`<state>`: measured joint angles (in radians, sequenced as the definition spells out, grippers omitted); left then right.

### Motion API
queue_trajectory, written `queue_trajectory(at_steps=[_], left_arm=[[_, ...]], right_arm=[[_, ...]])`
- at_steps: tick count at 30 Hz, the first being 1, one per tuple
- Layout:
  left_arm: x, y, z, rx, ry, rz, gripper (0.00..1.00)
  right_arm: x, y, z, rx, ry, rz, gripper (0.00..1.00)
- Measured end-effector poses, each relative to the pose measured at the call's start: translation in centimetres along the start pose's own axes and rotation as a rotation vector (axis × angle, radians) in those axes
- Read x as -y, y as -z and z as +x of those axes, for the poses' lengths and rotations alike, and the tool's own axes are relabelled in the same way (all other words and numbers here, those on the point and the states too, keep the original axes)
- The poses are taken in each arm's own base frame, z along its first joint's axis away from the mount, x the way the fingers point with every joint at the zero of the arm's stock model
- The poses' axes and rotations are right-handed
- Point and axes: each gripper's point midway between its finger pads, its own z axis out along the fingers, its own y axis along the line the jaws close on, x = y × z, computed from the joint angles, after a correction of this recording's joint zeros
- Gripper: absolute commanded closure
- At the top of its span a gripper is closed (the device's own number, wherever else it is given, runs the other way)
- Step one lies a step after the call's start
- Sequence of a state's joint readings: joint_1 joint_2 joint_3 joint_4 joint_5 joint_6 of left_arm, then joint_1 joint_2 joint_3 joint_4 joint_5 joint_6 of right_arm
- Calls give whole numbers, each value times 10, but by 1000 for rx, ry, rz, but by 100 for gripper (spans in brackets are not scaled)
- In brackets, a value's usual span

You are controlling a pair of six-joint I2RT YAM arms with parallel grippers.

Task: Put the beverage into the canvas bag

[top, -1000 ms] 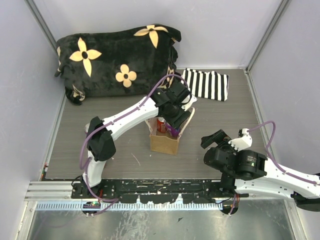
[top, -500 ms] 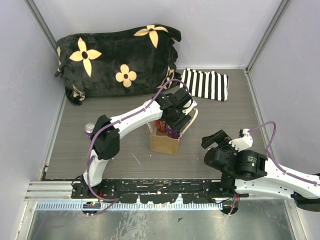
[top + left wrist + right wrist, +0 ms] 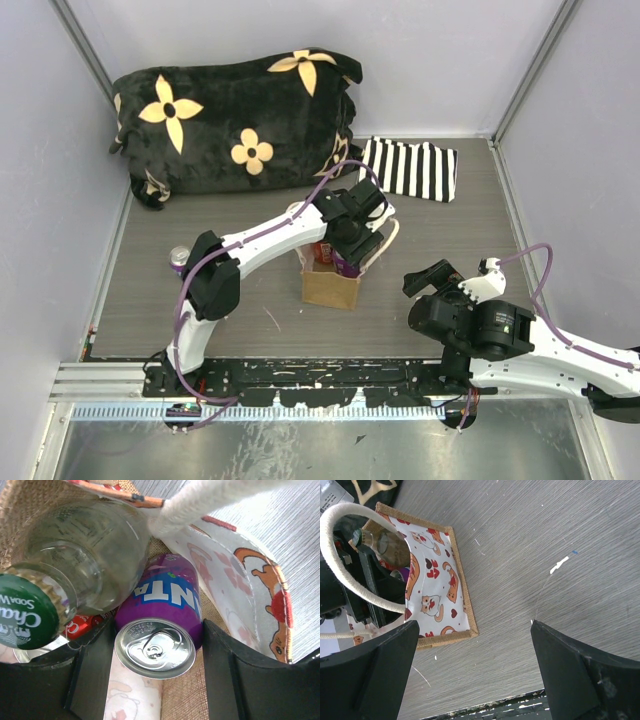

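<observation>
The tan canvas bag (image 3: 328,285) stands mid-table with its cream handles up. My left gripper (image 3: 350,245) reaches down into its mouth. In the left wrist view the left gripper (image 3: 157,630) is shut on a purple soda can (image 3: 165,605), held upright inside the bag beside the printed wall (image 3: 240,595). A clear glass bottle with a green cap (image 3: 85,555) and a red can (image 3: 82,626) are also in the bag. My right gripper (image 3: 440,280) is open and empty to the bag's right. The right wrist view shows the right gripper (image 3: 474,630) over bare table, with the bag (image 3: 440,585) at its left.
A black flowered pillow (image 3: 235,120) lies at the back left. A black-and-white striped cloth (image 3: 412,170) lies at the back right. Another can with a silver top and purple side (image 3: 180,258) stands by the left arm's elbow. Grey walls close in both sides.
My left gripper has sunk a little deeper into the bag with the purple can and shifted slightly toward me. The right arm has not moved.
</observation>
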<state>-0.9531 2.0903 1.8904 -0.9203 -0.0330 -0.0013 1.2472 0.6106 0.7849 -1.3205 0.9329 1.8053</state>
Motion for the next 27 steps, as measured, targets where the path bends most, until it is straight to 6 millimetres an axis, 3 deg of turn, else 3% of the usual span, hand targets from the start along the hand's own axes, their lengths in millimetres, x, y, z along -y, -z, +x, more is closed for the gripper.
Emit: queue_trajectory(at_steps=[7, 14, 22, 27], left_arm=[[21, 0, -3, 14, -35, 27, 5], [28, 0, -6, 27, -49, 32, 1], [22, 3, -11, 47, -76, -2, 2], [15, 15, -21, 92, -102, -41, 2]], right_arm=[[0, 0, 0, 0, 0, 0, 0], [0, 0, 0, 0, -1, 0, 0], [-1, 0, 0, -1, -2, -2, 0], [-1, 0, 1, -1, 0, 0, 0]])
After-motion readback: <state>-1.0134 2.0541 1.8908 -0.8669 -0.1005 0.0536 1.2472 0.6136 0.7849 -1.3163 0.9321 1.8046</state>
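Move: The left hand still grips the purple can by its upper end inside the bag, the can's middle about 4 cm below the hand point. The red can stands roughly 4 cm ahead and 5 cm to the left, and the green-capped bottle some 7 cm ahead and 1 cm right. The bag's right wall is about 4 cm to the right, roughly level fore and aft. From the idle right hand, the purple can lies about 17 cm left, 2 cm ahead and 10 cm lower. The left fingers spread to nearly full width and let go of the purple can, while the hand shifts about 3 cm diagonally back and to the right, towards the bag's right wall. After a brief halt it rises about 2 cm, easing forward again a little, and the fingertips tip slightly forward. ##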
